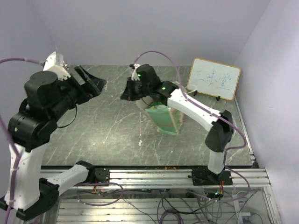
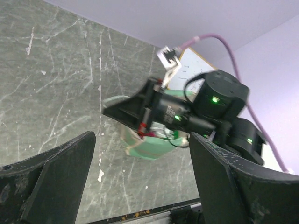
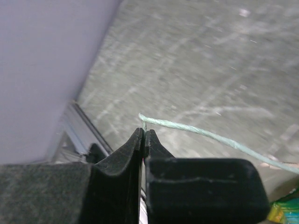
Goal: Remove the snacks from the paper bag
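Observation:
The mint-green paper bag (image 1: 164,119) sits tilted near the table's middle, partly under my right arm. In the left wrist view the paper bag (image 2: 150,149) shows its mouth, with glossy red and silver snacks (image 2: 161,132) just inside. My right gripper (image 1: 127,92) is up and left of the bag. Its jaws (image 3: 144,133) are shut on the bag's thin pale string handle (image 3: 201,132), which runs taut to the right. A green-yellow packet (image 3: 286,210) peeks in at that view's corner. My left gripper (image 1: 92,83) hangs open above the back left, nothing between its fingers (image 2: 60,172).
A white framed whiteboard (image 1: 214,78) with writing leans at the back right. An aluminium rail (image 1: 154,175) runs along the near table edge. Lilac walls close the back and sides. Dark marbled tabletop (image 1: 107,130) lies between the arms.

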Robot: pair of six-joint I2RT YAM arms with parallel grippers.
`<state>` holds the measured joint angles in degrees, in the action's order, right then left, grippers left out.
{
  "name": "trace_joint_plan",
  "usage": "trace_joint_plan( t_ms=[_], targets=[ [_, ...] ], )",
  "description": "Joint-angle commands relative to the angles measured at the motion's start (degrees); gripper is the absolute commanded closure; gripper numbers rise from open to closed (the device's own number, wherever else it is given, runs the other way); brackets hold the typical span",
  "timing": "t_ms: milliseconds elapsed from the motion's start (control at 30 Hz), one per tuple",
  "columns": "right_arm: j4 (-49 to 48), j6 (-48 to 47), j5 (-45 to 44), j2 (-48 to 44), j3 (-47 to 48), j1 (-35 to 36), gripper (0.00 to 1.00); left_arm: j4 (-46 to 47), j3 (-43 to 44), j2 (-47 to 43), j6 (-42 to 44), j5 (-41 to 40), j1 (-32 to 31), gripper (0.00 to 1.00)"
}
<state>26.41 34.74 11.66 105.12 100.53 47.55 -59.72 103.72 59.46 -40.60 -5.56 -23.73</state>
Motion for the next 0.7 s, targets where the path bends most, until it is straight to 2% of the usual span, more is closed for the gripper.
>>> trace_joint_plan(
  t_ms=[0,133,200,267,367,433,567,667],
  targets=[
    [-9.2,9.5,1.5,6.2,11.2,3.9,1.0,-3.8,-1.1,-2.8,-3.5,-0.9,-0.3,0.08],
    [-10.0,12.2,3.3,10.3,16.6,4.5,0.96,-5.1,-1.0,-3.4,-3.8,-1.9,-0.3,0.08],
    [-8.1,10.7,3.0,10.4,18.4,4.4,0.89,-5.1,-1.2,-2.9,-3.6,-2.2,-0.3,0.08],
    [-4.8,8.1,2.0,10.1,19.5,3.7,0.75,-4.7,-1.6,-2.2,-3.3,-2.0,-0.3,0.08],
    [-1.8,5.3,1.9,6.2,16.0,0.9,0.55,-4.3,-3.0,-0.5,-3.4,-1.7,-0.3,0.08],
    [0.4,3.9,2.1,2.5,12.6,-2.1,0.47,-3.6,-4.7,0.7,-3.6,-0.8,-0.3,0.09],
    [7.1,-0.5,2.0,-4.8,7.7,-8.4,0.38,-0.6,-8.1,3.6,-3.6,3.0,-0.2,0.09],
    [13.9,-5.0,-0.5,-9.4,6.9,-11.1,0.36,2.4,-11.8,5.3,-4.3,4.9,0.0,0.1]
  ],
)
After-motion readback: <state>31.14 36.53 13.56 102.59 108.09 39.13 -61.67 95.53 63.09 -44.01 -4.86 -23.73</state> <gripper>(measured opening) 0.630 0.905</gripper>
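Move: Hanging by its left handle from the right hand's shut fingers, the paper bag has its middle some 19 cm to that hand's right, about 3 cm nearer the base and 14 cm below. The snacks show in its open top, about 17 cm right, 3 cm back and 9 cm below. For the left hand, the bag lies some 31 cm to the right, 5 cm ahead and about 32 cm below. Pulling the paper bag by its still-pinched handle, the right hand goes on left about 8 cm while starting to rise, then opens, lets the handle go and swings back right some 13 cm, ending higher and farther forward above the bag's far side. The left hand, staying open, eases back slightly, then turns forward and sinks about 7 cm towards the bag, tipping down some 15 degrees. ##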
